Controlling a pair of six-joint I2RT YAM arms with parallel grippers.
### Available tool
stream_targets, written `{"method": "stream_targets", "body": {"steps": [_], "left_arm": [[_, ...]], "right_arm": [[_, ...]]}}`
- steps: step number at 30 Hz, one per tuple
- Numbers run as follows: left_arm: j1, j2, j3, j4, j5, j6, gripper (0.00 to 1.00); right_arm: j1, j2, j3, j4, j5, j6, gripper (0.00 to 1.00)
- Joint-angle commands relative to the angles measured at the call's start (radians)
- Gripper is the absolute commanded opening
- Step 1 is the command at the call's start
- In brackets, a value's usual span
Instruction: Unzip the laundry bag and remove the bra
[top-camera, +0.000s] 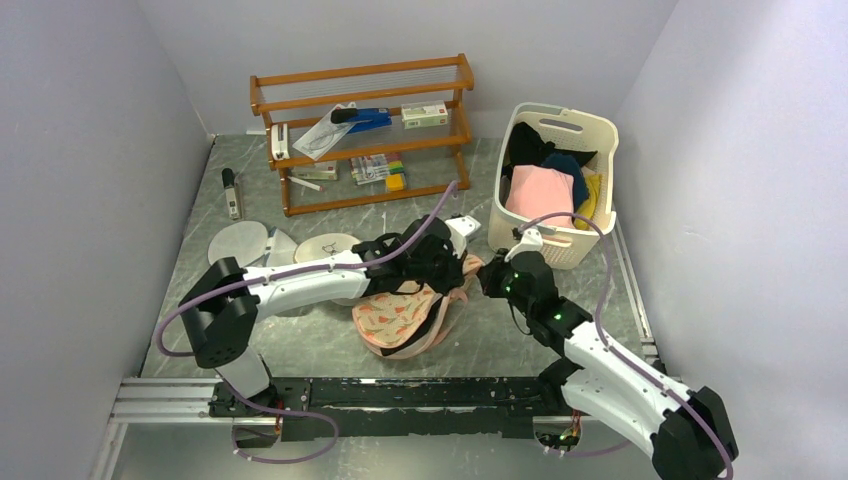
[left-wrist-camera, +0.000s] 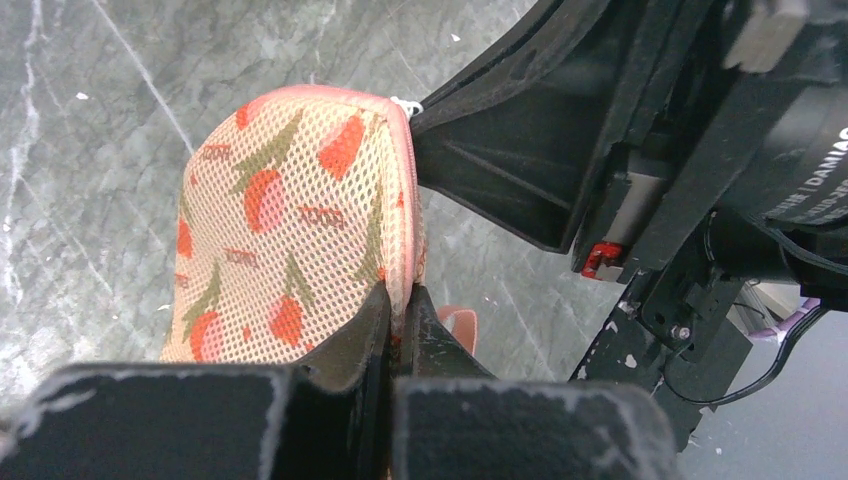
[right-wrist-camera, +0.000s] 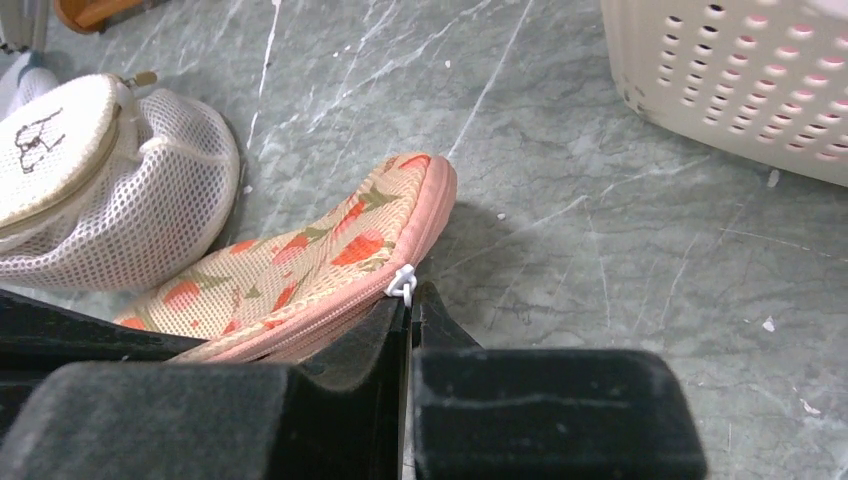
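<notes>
The peach-pink mesh laundry bag (top-camera: 400, 318) with an orange-red leafy print lies mid-table, its right end lifted. My left gripper (top-camera: 452, 262) is shut on the bag's pink edge trim; in the left wrist view the bag (left-wrist-camera: 280, 220) rises from between the closed fingers (left-wrist-camera: 372, 330). My right gripper (top-camera: 487, 280) meets it from the right and is shut on the white zipper pull (right-wrist-camera: 402, 285) at the bag's tip (right-wrist-camera: 330, 250). Something dark shows at the bag's lower right rim. The bra cannot be made out.
A round white mesh bag with a beige top (right-wrist-camera: 95, 190) lies left of the laundry bag, with more of them (top-camera: 240, 243) beyond. A cream laundry basket (top-camera: 556, 180) of clothes stands back right. A wooden shelf (top-camera: 365, 130) with small items stands at the back.
</notes>
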Motion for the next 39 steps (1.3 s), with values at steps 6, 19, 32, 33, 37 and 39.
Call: {"method": "stream_targets", "body": {"steps": [6,19,32,33,37,39], "left_arm": [[0.003,0.061,0.002,-0.024,-0.008,0.058,0.07],[0.007,0.230,0.251,-0.100,-0.073,0.189,0.07],[0.034,-0.025,-0.059,-0.104,-0.136,0.134,0.21],[0.035,-0.042,-0.074,-0.108,-0.130,0.125,0.23],[0.035,-0.094,-0.109,-0.132,-0.105,0.099,0.37],[0.035,-0.112,-0.107,-0.135,-0.070,0.092,0.46]], "right_arm": [[-0.029,-0.118,-0.049,-0.025,0.074,0.006,0.00],[-0.031,-0.243,-0.101,-0.019,0.156,0.039,0.00],[-0.030,-0.126,-0.167,0.280,-0.354,-0.128,0.00],[-0.029,-0.117,-0.167,0.299,-0.393,-0.132,0.00],[-0.028,-0.078,-0.165,0.344,-0.496,-0.143,0.00],[-0.028,-0.064,-0.161,0.352,-0.517,-0.141,0.00]]}}
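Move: My right hand already pinches the zipper pull, whose slider lies barely 1 cm ahead, to the left and below it. The same slider is about 4 cm to the right of my left hand and 2 cm ahead; that hand still grips the bag's zipped edge. The laundry bag's body lies some 14 cm left of my left hand, 8 cm back and 7 cm below; the round mesh bag is about 28 cm left and 6 cm ahead. The basket stands 15 cm right of my right hand, 16 cm ahead. I keep the zipper pull pinched in my right hand, draw it some 3 cm to the right, then swing back about 8 cm left and a little back, turning about 30 degrees counter-clockwise. My left hand goes the same way: right with the edge, forward and down, then some 9 cm left, opening its fingers on the way so they end loosely astride the zipped edge. ##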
